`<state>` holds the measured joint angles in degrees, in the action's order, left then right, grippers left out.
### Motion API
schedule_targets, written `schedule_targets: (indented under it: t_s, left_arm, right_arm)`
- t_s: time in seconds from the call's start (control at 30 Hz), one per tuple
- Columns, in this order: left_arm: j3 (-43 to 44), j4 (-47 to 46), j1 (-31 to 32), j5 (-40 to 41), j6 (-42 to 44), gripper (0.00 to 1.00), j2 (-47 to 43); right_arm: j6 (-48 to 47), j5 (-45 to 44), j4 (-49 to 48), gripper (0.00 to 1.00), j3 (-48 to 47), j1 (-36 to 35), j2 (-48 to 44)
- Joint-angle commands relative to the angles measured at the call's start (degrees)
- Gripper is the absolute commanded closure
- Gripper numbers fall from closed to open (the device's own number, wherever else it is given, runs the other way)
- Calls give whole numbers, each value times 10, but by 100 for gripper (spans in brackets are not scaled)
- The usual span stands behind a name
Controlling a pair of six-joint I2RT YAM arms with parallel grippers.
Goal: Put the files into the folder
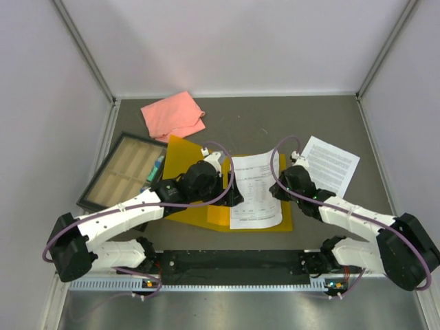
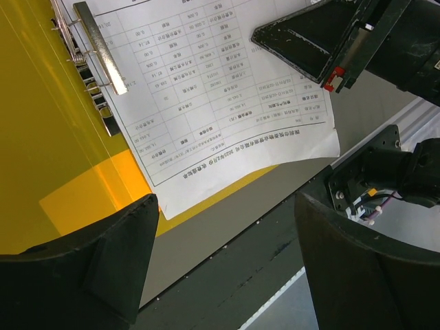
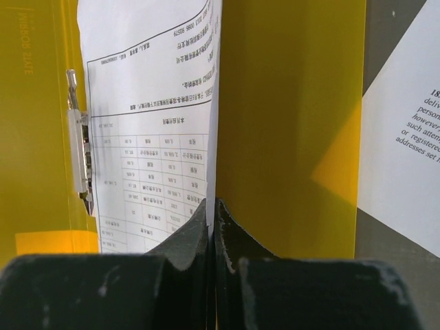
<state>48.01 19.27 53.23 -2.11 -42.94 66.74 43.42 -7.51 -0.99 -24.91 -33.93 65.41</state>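
The yellow folder [image 1: 214, 214] lies open in the middle of the table, with its metal clip [image 2: 100, 48] on the inner face. One of the files, a white sheet with printed tables [image 1: 256, 192], rests on the folder with its left edge at the clip. My right gripper [image 3: 212, 206] is shut on that sheet's right edge and holds the edge raised off the folder [image 3: 289, 103]. My left gripper [image 2: 225, 206] hovers open over the folder's near edge, with nothing between its fingers. A second printed sheet [image 1: 332, 165] lies flat on the table to the right of the folder.
A pink cloth [image 1: 173, 115] lies at the back left. A black-framed tray [image 1: 122, 172] sits left of the folder. Grey walls close in both sides and the back. The arm bases and a black rail [image 1: 234, 265] run along the near edge.
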Motion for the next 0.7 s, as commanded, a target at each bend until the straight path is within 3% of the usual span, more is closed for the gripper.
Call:
schedule_targets:
  t_s: [0.0,0.3,0.37,0.4,0.43,0.5,0.53,0.67]
  left_arm:
    - [22,-34,-1,-10,7,16,-1]
    - [18,-30,-1,-9,8,16,-13]
    - [19,-29,-1,-11,8,16,-13]
    - [20,-30,-1,-13,8,16,-13]
    - [20,-31,-1,-13,8,16,-13]
    - [24,-34,-1,-14,10,16,-12]
    - [26,-34,-1,-16,12,16,-11]
    - [55,-48,-1,-30,16,16,6]
  right_arm:
    - [-17,-8,-14,100,-32,7,9]
    - [-20,13,-23,100,-35,7,26]
    - [-25,16,-18,90,-42,6,28]
    - [-28,21,-15,82,-44,7,30]
    - [-33,21,-4,69,-52,7,29]
    - [-40,16,8,57,-60,6,26]
    - [-45,-1,56,44,-74,7,24]
    - [-63,-93,168,16,-116,11,-6]
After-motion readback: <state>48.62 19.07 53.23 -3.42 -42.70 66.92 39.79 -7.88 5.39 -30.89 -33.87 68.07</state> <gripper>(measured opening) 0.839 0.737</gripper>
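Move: The right hand still pinches the raised right edge of the file; the file's middle lies about 8 cm to its left, level with it and some 3 cm lower. The folder's ring clip is about 18 cm left and 1 cm ahead, the loose file 20 cm right and 10 cm ahead. From the left hand, the held file's middle is about 7 cm right, 2 cm ahead and 13 cm down. The right hand dips about half a centimetre, opens wide to release the file's edge, then rises about 1.5 cm. ##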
